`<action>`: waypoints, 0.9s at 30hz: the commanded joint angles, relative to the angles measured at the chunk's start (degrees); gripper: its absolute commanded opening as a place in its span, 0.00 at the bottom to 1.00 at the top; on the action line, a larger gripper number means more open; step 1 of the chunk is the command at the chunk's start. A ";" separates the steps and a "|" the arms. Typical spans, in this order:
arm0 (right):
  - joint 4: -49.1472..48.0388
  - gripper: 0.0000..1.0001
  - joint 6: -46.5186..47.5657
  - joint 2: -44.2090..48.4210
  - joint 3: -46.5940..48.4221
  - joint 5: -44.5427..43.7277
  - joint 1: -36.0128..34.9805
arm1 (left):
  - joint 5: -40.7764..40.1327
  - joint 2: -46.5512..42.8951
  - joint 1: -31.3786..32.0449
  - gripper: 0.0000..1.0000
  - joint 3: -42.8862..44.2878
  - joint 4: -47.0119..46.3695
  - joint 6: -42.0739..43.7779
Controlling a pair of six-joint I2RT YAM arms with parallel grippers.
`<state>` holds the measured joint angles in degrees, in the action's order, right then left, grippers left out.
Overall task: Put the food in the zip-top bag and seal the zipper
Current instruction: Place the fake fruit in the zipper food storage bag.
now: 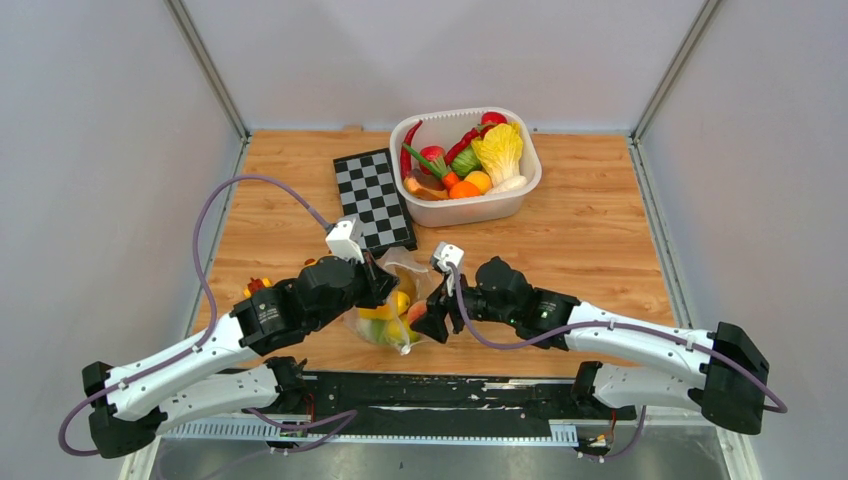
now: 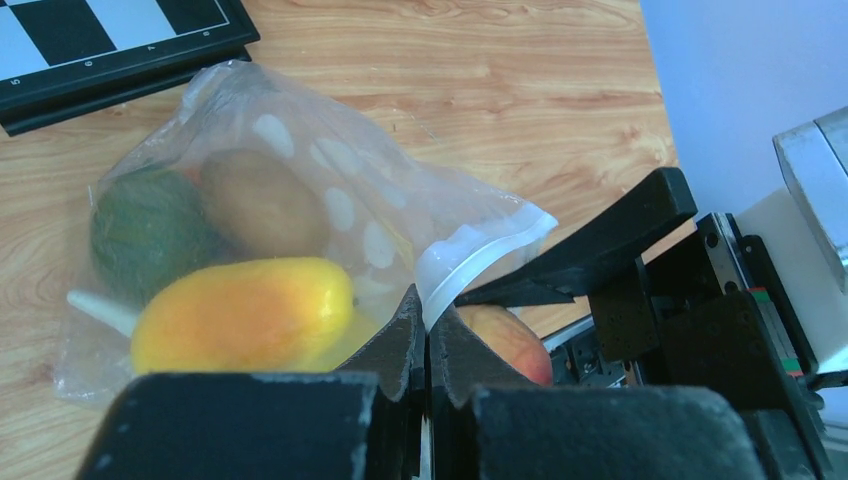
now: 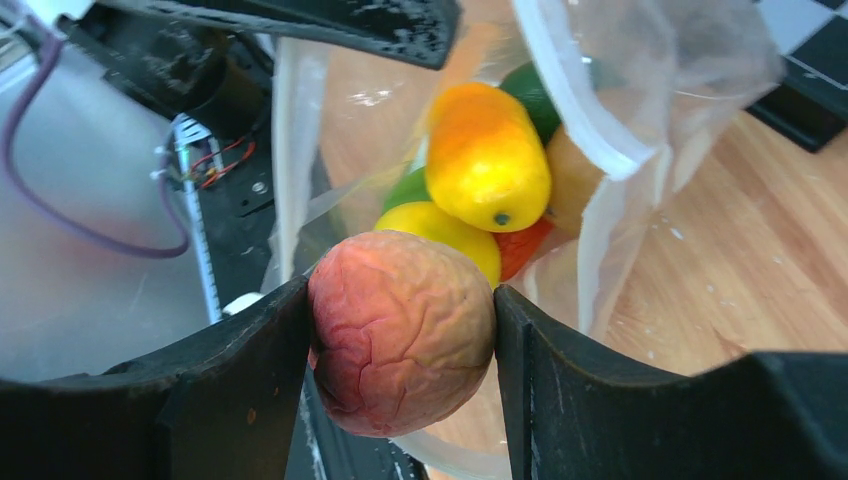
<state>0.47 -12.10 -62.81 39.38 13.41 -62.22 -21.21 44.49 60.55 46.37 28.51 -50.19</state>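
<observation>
The zip-top bag point(image 1: 393, 312) lies near the table's front edge between both arms, holding several toy fruits. In the left wrist view a yellow-orange fruit point(image 2: 245, 315), a green one point(image 2: 145, 235) and a brown one point(image 2: 260, 200) show through it. My left gripper point(image 2: 428, 322) is shut on the bag's rim at the whitish zipper point(image 2: 485, 248), holding the mouth up. My right gripper point(image 3: 400, 295) is shut on a wrinkled red-yellow fruit point(image 3: 400, 345) right at the open mouth point(image 3: 600, 150). More food fills the white tub point(image 1: 520, 195).
A chessboard point(image 1: 373, 200) lies just behind the bag, left of the tub. A small yellow and red toy point(image 1: 258, 285) sits by the left arm. The black rail point(image 1: 430, 395) runs along the near edge, close under the bag.
</observation>
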 commanded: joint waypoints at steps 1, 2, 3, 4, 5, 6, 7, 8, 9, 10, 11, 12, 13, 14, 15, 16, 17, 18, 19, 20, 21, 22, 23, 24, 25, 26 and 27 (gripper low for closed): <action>-1.05 0.41 1.62 -0.17 2.46 -12.50 -0.71 | 0.85 -1.08 -0.20 0.00 0.51 -2.81 -0.44; -1.31 0.41 1.99 -0.09 2.39 -14.40 -0.69 | 1.15 -1.15 -0.23 0.00 0.67 -2.81 -0.31; -1.52 0.41 2.32 0.05 2.42 -16.81 -0.71 | 1.56 -1.03 -0.23 0.00 0.92 -2.81 -0.27; -1.64 0.41 2.52 0.05 2.52 -18.57 -0.71 | 2.06 -1.03 -0.25 0.00 1.17 -2.81 -0.26; -1.92 0.42 2.59 0.05 2.67 -19.88 -0.71 | 2.70 -0.91 -0.22 0.00 1.44 -2.98 -0.36; -2.41 0.42 2.88 0.05 2.64 -21.02 -0.71 | 3.61 -0.85 -0.21 0.00 1.71 -3.40 -0.41; -3.16 0.43 2.70 -0.14 2.63 -22.96 -0.71 | 4.85 -0.71 -0.24 0.00 1.94 -4.15 -0.74; -3.54 0.43 2.56 -0.39 2.84 -24.08 -0.65 | 6.24 -0.54 -0.24 0.00 2.04 -4.85 -1.22; -3.77 0.44 2.58 -0.59 2.95 -24.64 -0.60 | 7.03 -0.39 -0.23 0.00 2.13 -5.64 -1.79; -4.20 0.44 2.54 -0.81 3.10 -24.76 -0.55 | 8.23 -0.05 -0.19 0.00 2.10 -6.48 -2.40; -4.56 0.44 2.29 -0.90 3.34 -24.70 -0.55 | 9.56 0.36 -0.22 0.00 2.06 -7.42 -3.19; -4.97 0.44 2.20 -0.91 3.53 -23.97 -0.54 | 10.69 0.68 -0.18 0.00 1.95 -8.21 -4.07; -5.79 0.44 2.12 -0.85 3.63 -22.78 -0.54 | 12.08 1.03 -0.20 0.00 1.85 -9.11 -5.06; -6.35 0.44 1.59 -0.64 3.68 -21.72 -0.54 | 12.96 1.29 -0.22 0.00 1.54 -10.16 -5.87; -7.26 0.44 1.16 -0.39 3.53 -20.75 -0.54 | 13.74 1.41 -0.22 0.00 1.20 -11.36 -6.65; -8.24 0.44 0.72 0.06 3.13 -20.01 -0.54 | 14.24 1.47 -0.25 0.00 0.78 -12.60 -7.43; -9.00 0.45 0.34 0.53 2.73 -19.43 -0.54 | 14.23 1.40 -0.20 0.00 0.36 -13.47 -8.14; -9.61 0.45 -0.02 1.09 2.27 -19.36 -0.54 | 13.91 1.19 -0.22 0.00 0.06 -14.38 -8.77; -9.95 0.45 -0.47 1.72 1.81 -19.76 -0.54 | 13.33 1.02 -0.18 0.00 -0.46 -14.75 -9.31; -10.27 0.46 -0.85 2.25 1.31 -20.35 -0.54 | 12.61 0.68 -0.25 0.00 -0.75 -14.95 -9.71; -10.75 0.47 -1.10 2.84 0.67 -20.80 -0.54 | 11.93 0.36 -0.21 0.00 -0.97 -15.09 -10.08; -11.20 0.48 -1.16 3.20 0.04 -21.17 -0.49 | 11.22 0.00 -0.25 0.00 -1.34 -15.33 -10.45; -11.49 0.50 -1.10 3.41 -0.21 -21.22 -0.46 | 10.77 -0.40 -0.24 0.00 -1.70 -15.72 -10.77; -11.43 0.51 -1.02 3.35 -0.19 -20.91 -0.33 | 10.35 -0.71 -0.20 0.00 -1.96 -16.28 -11.03; -11.07 0.53 -1.06 3.19 0.15 -20.51 -0.28 | 10.30 -0.88 -0.20 0.00 -2.25 -16.75 -11.21; -10.63 0.54 -1.18 2.74 0.47 -20.14 -0.21 | 10.28 -0.91 -0.22 0.00 -2.47 -17.20 -11.35; -10.59 0.55 -1.42 2.43 0.71 -19.75 -0.19 | 10.38 -0.91 -0.18 0.00 -2.69 -17.53 -11.46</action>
<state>-5.67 -11.92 -60.75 39.20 -7.01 -62.70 -10.02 44.64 60.31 44.27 16.84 -59.27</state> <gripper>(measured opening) 0.625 0.008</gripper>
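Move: The peach is already in the right fingers; the bag mouth it goes to is centred about 3 cm ahead and 3 cm left of that hand, and slightly lower. In the bag, the mango lies level ahead, 6 cm left and 8 cm below, and the lemon 4 cm back, 4 cm left and 10 cm below. The left hand, pinching the rim, has the mouth's centre some 3 cm back, 3 cm right and 5 cm below. Right hand swings the peach 6 cm forward, then up, as left draws the bag mouth rightward over it. ##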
